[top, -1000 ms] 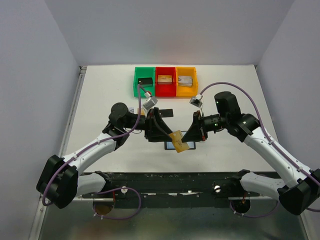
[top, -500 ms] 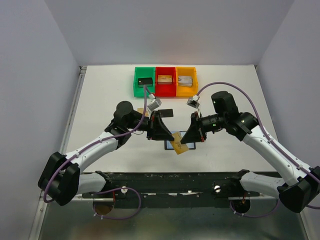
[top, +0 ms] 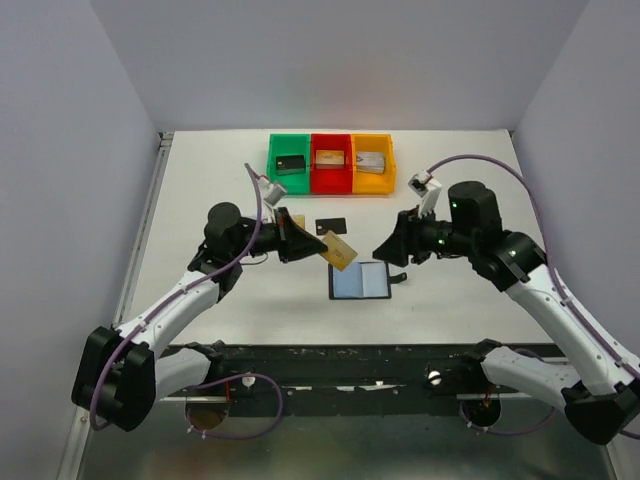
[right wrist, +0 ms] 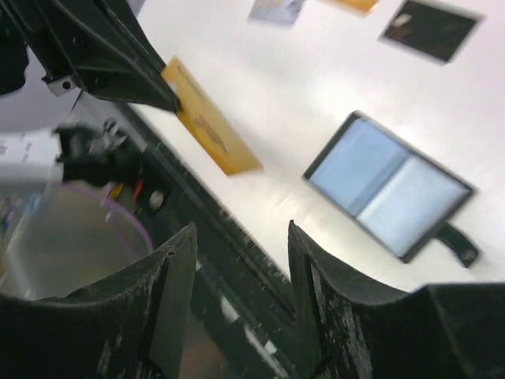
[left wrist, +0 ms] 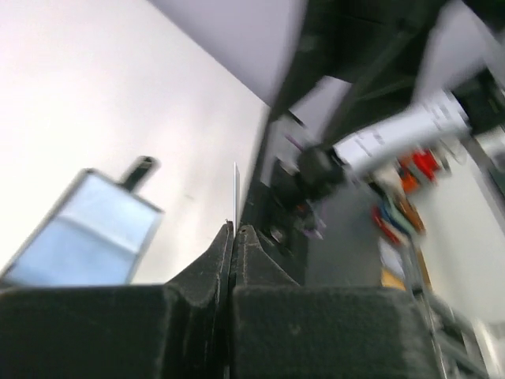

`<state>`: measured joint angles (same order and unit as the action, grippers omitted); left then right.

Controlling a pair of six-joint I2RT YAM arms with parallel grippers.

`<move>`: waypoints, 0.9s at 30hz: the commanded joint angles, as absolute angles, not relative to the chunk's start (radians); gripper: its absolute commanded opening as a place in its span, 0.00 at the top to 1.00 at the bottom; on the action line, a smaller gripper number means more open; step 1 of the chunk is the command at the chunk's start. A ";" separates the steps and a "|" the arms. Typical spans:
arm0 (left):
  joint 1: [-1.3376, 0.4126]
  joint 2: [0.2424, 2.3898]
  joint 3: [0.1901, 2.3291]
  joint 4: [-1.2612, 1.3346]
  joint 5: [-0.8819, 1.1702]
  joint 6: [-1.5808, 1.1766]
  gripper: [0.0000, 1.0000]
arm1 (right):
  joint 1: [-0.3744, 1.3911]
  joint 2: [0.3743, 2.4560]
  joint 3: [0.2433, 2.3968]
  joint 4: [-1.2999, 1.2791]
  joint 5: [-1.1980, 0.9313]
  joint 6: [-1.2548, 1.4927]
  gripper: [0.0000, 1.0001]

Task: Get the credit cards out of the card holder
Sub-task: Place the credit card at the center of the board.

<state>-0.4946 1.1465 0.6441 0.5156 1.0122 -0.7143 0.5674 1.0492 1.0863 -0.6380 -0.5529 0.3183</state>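
The card holder (top: 360, 281) lies open on the table, blue-grey lining up, also seen in the left wrist view (left wrist: 85, 241) and the right wrist view (right wrist: 390, 193). My left gripper (top: 317, 243) is shut on a tan-gold credit card (top: 339, 251), held in the air up-left of the holder. That card shows edge-on between the closed fingers (left wrist: 235, 189) and flat in the right wrist view (right wrist: 209, 126). My right gripper (top: 386, 250) hangs open and holding nothing (right wrist: 241, 229), just right of the holder. A black credit card (top: 331, 225) and another tan one (top: 293, 219) lie on the table behind.
Green (top: 288, 163), red (top: 331, 160) and yellow (top: 372, 160) bins stand in a row at the back, each with a block inside. A pale card (right wrist: 276, 9) lies near the other loose cards. The table's dark front rail (top: 380, 352) runs below the holder.
The right gripper opened, let go of the tan-gold card and drew back to the right. The left gripper closed on that card and carried it up and left, away from the holder.
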 commanded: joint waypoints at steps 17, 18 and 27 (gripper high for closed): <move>-0.259 1.317 0.560 0.354 0.232 -1.009 1.00 | 0.551 0.807 0.804 -0.416 -0.224 0.528 0.45; -0.258 1.342 0.560 0.366 0.236 -1.012 1.00 | 0.552 0.808 0.796 -0.413 -0.229 0.529 0.45; -0.253 1.534 0.577 0.430 0.288 -1.048 1.00 | 0.552 0.825 0.795 -0.422 -0.239 0.506 0.45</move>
<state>-0.2611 1.4952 0.5663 0.3672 0.2783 -1.0222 0.5522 0.8185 0.7921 -0.4412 -0.2157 0.5140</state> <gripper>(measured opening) 0.029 0.548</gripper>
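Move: The left hand, holding the gold card, is taking it to the bare patch of board just nearer than the laid gold card: some 17 cm ahead of this hand, 10 cm to its left and 25 cm below. The laid gold card is about 24 cm ahead and 11 cm left, the black card 23 cm ahead and 1 cm left, the open card holder 5 cm ahead and 9 cm right. From the right hand the patch is about 17 cm ahead, 23 cm left and 25 cm below. Still pinching the gold card, the left hand swings forward and left towards the patch below the laid gold card, then sinks steeply, ending some 18 cm lower and 16 cm farther out; the wrist turns counter-clockwise and tips down. The empty, open right hand backs off to its right about 5 cm, rises, then sinks to finish about 4 cm lower, turning some 25 degrees clockwise. ##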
